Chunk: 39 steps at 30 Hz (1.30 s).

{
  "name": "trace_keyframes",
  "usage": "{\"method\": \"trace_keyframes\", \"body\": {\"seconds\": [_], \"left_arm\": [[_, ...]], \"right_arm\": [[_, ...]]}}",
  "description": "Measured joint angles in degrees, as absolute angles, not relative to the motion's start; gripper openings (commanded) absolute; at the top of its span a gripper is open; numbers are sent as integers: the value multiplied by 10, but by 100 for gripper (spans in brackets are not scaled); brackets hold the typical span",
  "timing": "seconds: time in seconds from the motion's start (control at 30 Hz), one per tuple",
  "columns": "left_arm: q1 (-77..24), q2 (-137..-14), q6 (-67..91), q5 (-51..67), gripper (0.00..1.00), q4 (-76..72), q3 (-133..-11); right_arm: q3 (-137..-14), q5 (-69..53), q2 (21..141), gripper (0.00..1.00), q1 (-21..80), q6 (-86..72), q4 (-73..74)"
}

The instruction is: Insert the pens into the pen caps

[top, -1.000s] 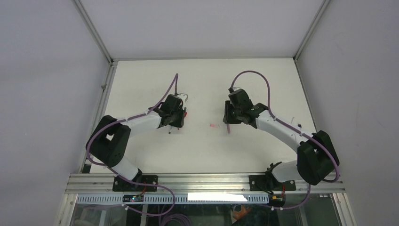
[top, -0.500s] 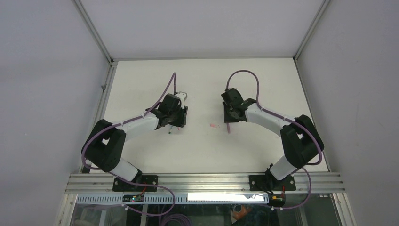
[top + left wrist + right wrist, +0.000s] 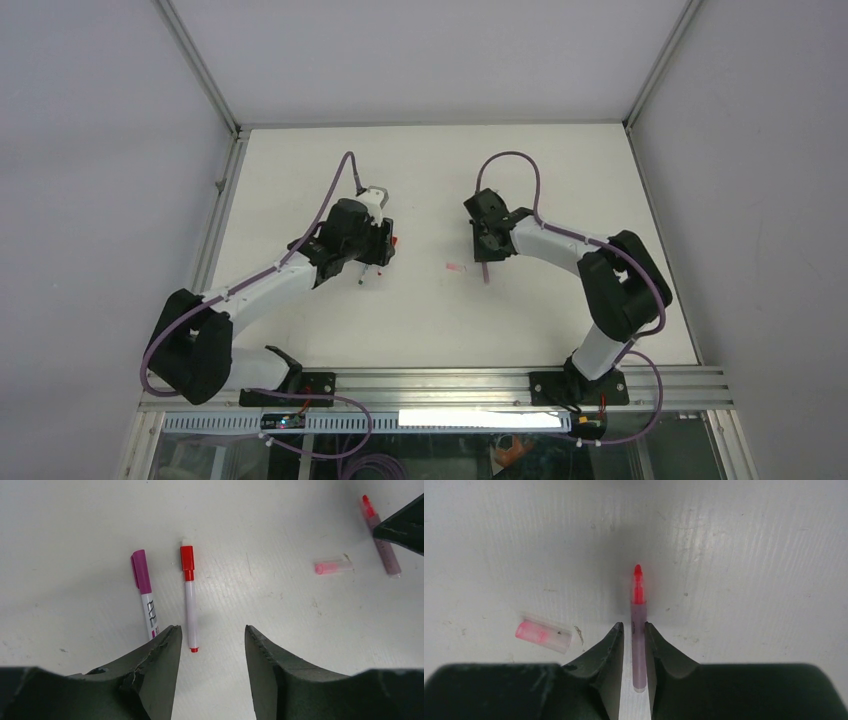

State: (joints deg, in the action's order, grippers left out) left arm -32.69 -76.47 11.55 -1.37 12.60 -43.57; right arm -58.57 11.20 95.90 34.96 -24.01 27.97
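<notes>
In the left wrist view two capped pens lie side by side on the white table: a magenta-capped pen (image 3: 141, 587) and a red-capped pen (image 3: 188, 597). My left gripper (image 3: 212, 636) hovers just short of their near ends, open, holding nothing. An uncapped pink pen (image 3: 639, 630) with a mauve barrel lies lengthwise between the fingers of my right gripper (image 3: 634, 626). The right finger touches it and a sliver of table shows on the left. A clear pink pen cap (image 3: 543, 635) lies loose to the left. From above, the cap (image 3: 455, 268) sits between both grippers.
The right gripper's dark finger (image 3: 404, 526) reaches into the top right corner of the left wrist view, over the pink pen (image 3: 381, 542). Aluminium frame rails (image 3: 215, 215) border the white table on the left and right. Small scuffs mark the surface.
My left arm has stretched out, its elbow swinging left and down, with the gripper staying near the capped pens. The right arm has folded in and its gripper has lowered over the pink pen.
</notes>
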Motion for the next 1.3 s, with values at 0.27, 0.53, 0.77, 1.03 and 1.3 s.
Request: {"method": "trace_keyframes", "body": {"seconds": [0.27,0.53,0.77,1.03,1.3], "left_arm": [[-327,-744,116,-14,51,120,-434],[-327,-744,116,-13,51,119,-432],[-327,-744,119,-13,52,106,-423],[-327,-744,160,37,53,22,-379],[-328,-796,233,150,52,-166,-325]], "right_arm": [[-586,114,974,24,350,-239,272],[-590,118,986,17,350,-240,266],[-602,132,997,0,350,-237,266],[-598,127,988,0,350,-239,252],[-595,106,887,0,350,-255,207]]}}
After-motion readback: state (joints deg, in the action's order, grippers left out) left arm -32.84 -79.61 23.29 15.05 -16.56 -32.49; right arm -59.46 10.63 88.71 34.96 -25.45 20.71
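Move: The uncapped red pen lies right under the right hand, its middle about 1 cm below and already between the open fingers; the pink cap is some 6 cm to its left, level with it. From the left hand that cap is about 14 cm right, 1 ahead and 6 below, the uncapped pen about 20 right and 1 ahead. The red-capped pen lies 3 cm ahead, the purple-capped pen 4 left and 2 ahead. The uncapped pen is pinched by its barrel just behind the red tip: the right hand eases about 1 cm down and 1 forward, shuts its fingers, then lifts some 7 cm, drifting forward and left and tipping its fingertips up. After a small rise and a pause, the half-open left hand sweeps about 6 cm right towards the pink cap, rolling its left side down by some 20 degrees. ##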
